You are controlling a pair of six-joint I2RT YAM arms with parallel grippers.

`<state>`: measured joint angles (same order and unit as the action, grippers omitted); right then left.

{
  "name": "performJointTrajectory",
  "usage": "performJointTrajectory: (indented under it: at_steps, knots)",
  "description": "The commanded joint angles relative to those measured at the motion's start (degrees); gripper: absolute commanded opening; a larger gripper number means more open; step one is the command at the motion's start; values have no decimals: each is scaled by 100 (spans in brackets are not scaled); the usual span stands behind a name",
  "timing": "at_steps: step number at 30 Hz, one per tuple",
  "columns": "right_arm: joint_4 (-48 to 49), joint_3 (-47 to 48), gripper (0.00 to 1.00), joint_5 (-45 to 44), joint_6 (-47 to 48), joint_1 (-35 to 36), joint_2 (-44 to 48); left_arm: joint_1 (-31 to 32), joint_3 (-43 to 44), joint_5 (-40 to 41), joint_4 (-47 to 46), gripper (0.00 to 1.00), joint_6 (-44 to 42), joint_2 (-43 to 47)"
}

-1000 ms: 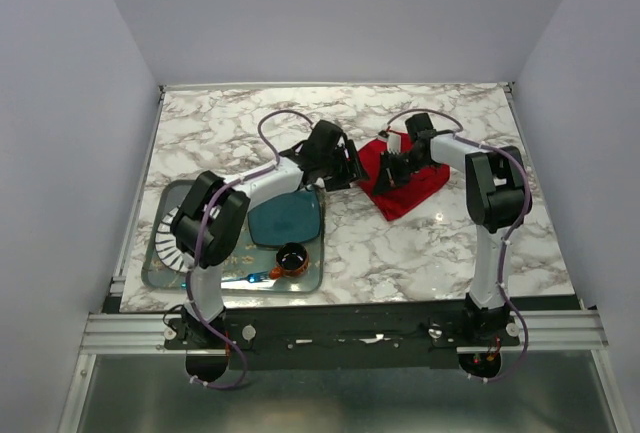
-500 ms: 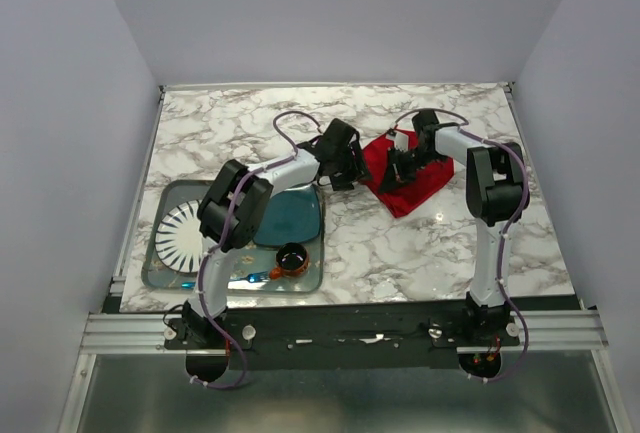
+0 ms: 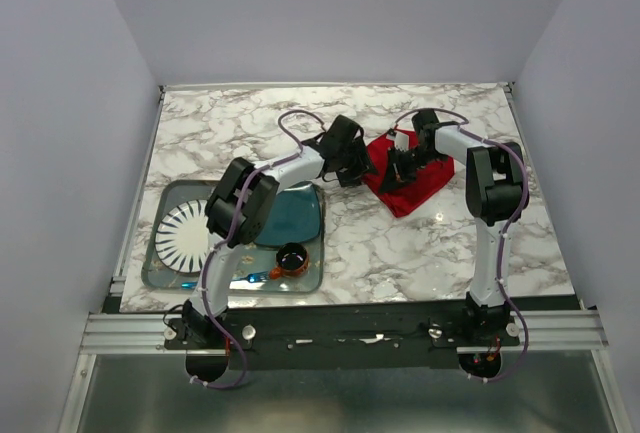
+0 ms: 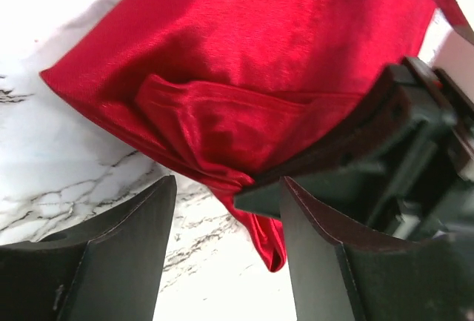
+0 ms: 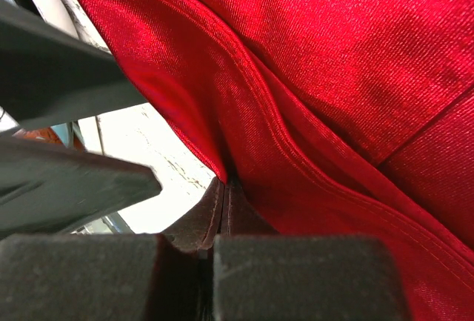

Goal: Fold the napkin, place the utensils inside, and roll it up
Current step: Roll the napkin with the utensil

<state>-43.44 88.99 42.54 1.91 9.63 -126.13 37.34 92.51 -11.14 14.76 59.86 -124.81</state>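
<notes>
The red napkin lies bunched on the marble table right of centre. My right gripper is shut on a fold of its left edge, and the cloth runs straight into the pinched pads. My left gripper is open right beside it, at the napkin's left corner. In the left wrist view a hanging tip of cloth dangles between the spread jaws, close to the right finger, with the napkin just ahead. A blue utensil is in view in the tray.
A glass tray at the near left holds a white ribbed plate, a teal plate, a small dark cup and a blue plastic utensil. Walls close the table on three sides.
My left gripper has moved right and a little farther back, up to the napkin's left corner. The right gripper stays shut on the cloth, almost still.
</notes>
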Motion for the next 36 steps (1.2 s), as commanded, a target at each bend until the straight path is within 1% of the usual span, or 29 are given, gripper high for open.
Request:
performJointTrajectory:
  at_steps: [1, 5, 8, 9, 11, 12, 14, 15, 17, 18, 19, 21, 23, 24, 25, 27, 28, 30, 31, 34, 36]
  knots:
    - [-68, 31, 0, -589, 81, -22, -158, -25, 311, 120, 500, 65, 500, -298]
    - [-15, -13, 0, -721, 90, -22, -88, -69, 390, 191, 545, 64, 729, -438]
    - [28, -48, 1, -827, 143, -22, -9, -87, 522, 330, 589, 61, 747, -553]
    - [55, -75, 2, -844, 151, -14, 18, -104, 557, 384, 598, 56, 712, -596]
    - [134, -128, 4, -976, 143, -5, 114, -122, 636, 314, 607, 51, 668, -684]
    - [143, -136, 4, -1037, 151, 21, 132, -165, 637, 305, 572, 43, 633, -737]
    - [169, -145, 6, -1143, 204, 65, 219, -183, 541, 349, 563, 34, 598, -729]
    - [169, -154, 6, -1187, 291, 135, 263, -201, 470, 314, 450, 27, 563, -659]
    - [204, -224, 8, -1432, 345, 206, 351, -201, 373, 366, 492, 16, 466, -597]
    - [213, -250, 9, -1485, 371, 267, 456, -201, 347, 384, 571, 4, 396, -527]
    - [274, -285, 12, -1556, 371, 302, 518, -210, 260, 367, 589, 0, 378, -474]
    - [388, -495, 16, -1679, 293, 451, 789, -210, 154, 349, 598, 0, 386, -334]
    - [678, -724, 24, -1889, 240, 592, 1080, -201, 22, 244, 607, 0, 439, -263]
    - [801, -1004, 27, -2003, 118, 732, 1229, -201, -31, 148, 607, 0, 474, -211]
    - [1054, -1172, 33, -2187, 55, 803, 1587, -201, -101, 112, 607, 0, 518, -184]
    - [1337, -1488, 37, -2346, -111, 987, 1958, -201, -189, 68, 598, 0, 536, -79]
    - [1564, -1768, 41, -2443, -138, 1041, 2239, -210, -285, 59, 572, 0, 527, -43]
    - [1698, -1972, 45, -2601, -121, 1242, 2513, -201, -382, 50, 554, 0, 518, 62]
    - [1855, -2165, 48, -2802, -86, 1330, 2610, -210, -470, 7, 554, 0, 510, 89]
    - [2198, -2412, 51, -3067, -16, 1682, 2883, -227, -672, -81, 466, 0, 536, 212]
    - [2366, -2597, 53, -3550, 11, 1918, 2979, -236, -743, -213, 414, 0, 580, 273]
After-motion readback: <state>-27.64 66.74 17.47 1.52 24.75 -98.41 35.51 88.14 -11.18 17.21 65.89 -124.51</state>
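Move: The napkin's folded left edge lies just ahead of the open left hand, about 2 cm out, 1 cm left and 3 cm below. The napkin's middle is some 9 cm to that hand's right and 1 cm out; the teal plate is roughly 21 cm left and 8 cm back, both about 5 cm lower. From the right hand, shut on the fold, that left edge lies about 5 cm ahead and 7 cm left, at much the same height. Left hand sinks 3 cm, pinches the napkin's edge, drags it back-left; right lets go, rising 5 cm and back. ##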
